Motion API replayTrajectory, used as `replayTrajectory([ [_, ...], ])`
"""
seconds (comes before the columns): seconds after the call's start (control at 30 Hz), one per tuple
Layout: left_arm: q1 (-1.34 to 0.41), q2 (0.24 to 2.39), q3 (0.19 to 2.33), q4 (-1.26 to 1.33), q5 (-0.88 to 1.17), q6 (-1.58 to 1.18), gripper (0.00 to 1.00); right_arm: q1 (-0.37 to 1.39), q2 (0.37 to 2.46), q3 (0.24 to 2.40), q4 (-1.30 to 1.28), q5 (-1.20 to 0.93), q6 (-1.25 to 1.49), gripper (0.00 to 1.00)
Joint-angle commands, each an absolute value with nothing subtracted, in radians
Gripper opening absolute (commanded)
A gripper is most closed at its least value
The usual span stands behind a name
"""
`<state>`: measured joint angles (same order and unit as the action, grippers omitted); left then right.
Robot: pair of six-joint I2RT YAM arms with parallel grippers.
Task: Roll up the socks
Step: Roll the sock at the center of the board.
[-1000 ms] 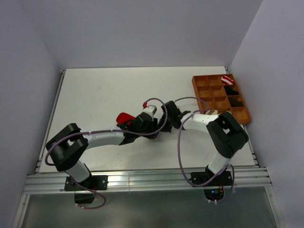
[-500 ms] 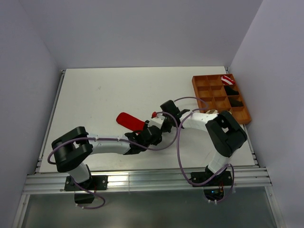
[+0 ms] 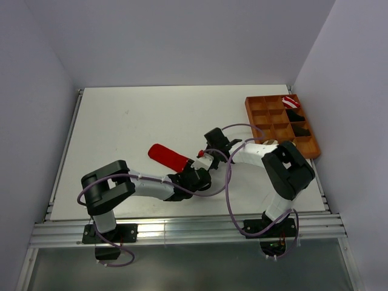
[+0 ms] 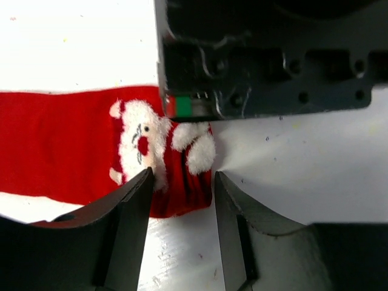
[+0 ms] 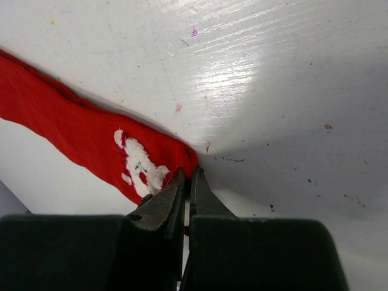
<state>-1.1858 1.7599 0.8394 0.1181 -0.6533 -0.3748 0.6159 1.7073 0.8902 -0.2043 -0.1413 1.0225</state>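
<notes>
A red sock (image 3: 168,156) with a white Santa mark (image 4: 138,148) lies stretched flat on the white table. My right gripper (image 5: 188,173) is shut, pinching the sock's (image 5: 73,130) end by the mark. Its black housing (image 4: 260,60) fills the top of the left wrist view. My left gripper (image 4: 182,179) is open, one fingertip on each side of that same end of the sock (image 4: 60,145). From above, the left gripper (image 3: 200,162) and right gripper (image 3: 206,150) meet at the sock's right end and hide it. Other socks are in the orange tray.
An orange compartment tray (image 3: 257,106) sits at the back right, holding a red-and-white striped bundle (image 3: 290,101) and black bundles (image 3: 295,115). A scrap of tan fabric (image 3: 268,142) shows by the right forearm. Purple cables loop over both arms.
The red sock was partly hidden under the left gripper; more of it now shows. The left arm has swung right and nearer, its gripper still at the sock's right end.
</notes>
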Motion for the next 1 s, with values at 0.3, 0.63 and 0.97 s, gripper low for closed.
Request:
replayTrajectory([
  [0.3,-1.241,1.835,0.891,0.094,-0.755,-0.328,0.5,0.618,1.733,0.92,-0.229,-0.146,1.002,0.0],
  [0.63,-1.247,1.901,0.933,0.018,-0.805,-0.342,0.29,0.614,1.735,0.92,-0.227,-0.153,0.999,0.0],
  [0.97,-1.247,1.918,0.956,-0.043,-0.822,-0.399,0.0,0.601,1.71,0.914,-0.198,-0.179,0.98,0.0],
])
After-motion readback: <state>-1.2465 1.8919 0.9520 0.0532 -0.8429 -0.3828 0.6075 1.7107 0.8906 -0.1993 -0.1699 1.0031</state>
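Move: The red sock's folded end lies practically at the half-open left fingers, about 1 cm ahead, 1 cm left and 1 cm below. Its Santa face is about 3 cm left of that hand and 2 cm ahead; the flat far end is roughly 14 cm left and 7 cm ahead. The right gripper already pinches the folded end's far corner, 3 cm ahead and 2 cm right of the left hand; from the right hand, the folded end's middle lies some 2 cm back and 3 cm left. The folded end of the red sock is taken at its near side by the left hand, which eases about 1 cm right and slightly back, then works forward about 1 cm while settling lower, turning some 10 degrees as the fingertips lift a little towards level. Only then do its half-open fingers shut and pinch the cloth. The right hand stays in place and keeps its pinch on the far corner. ##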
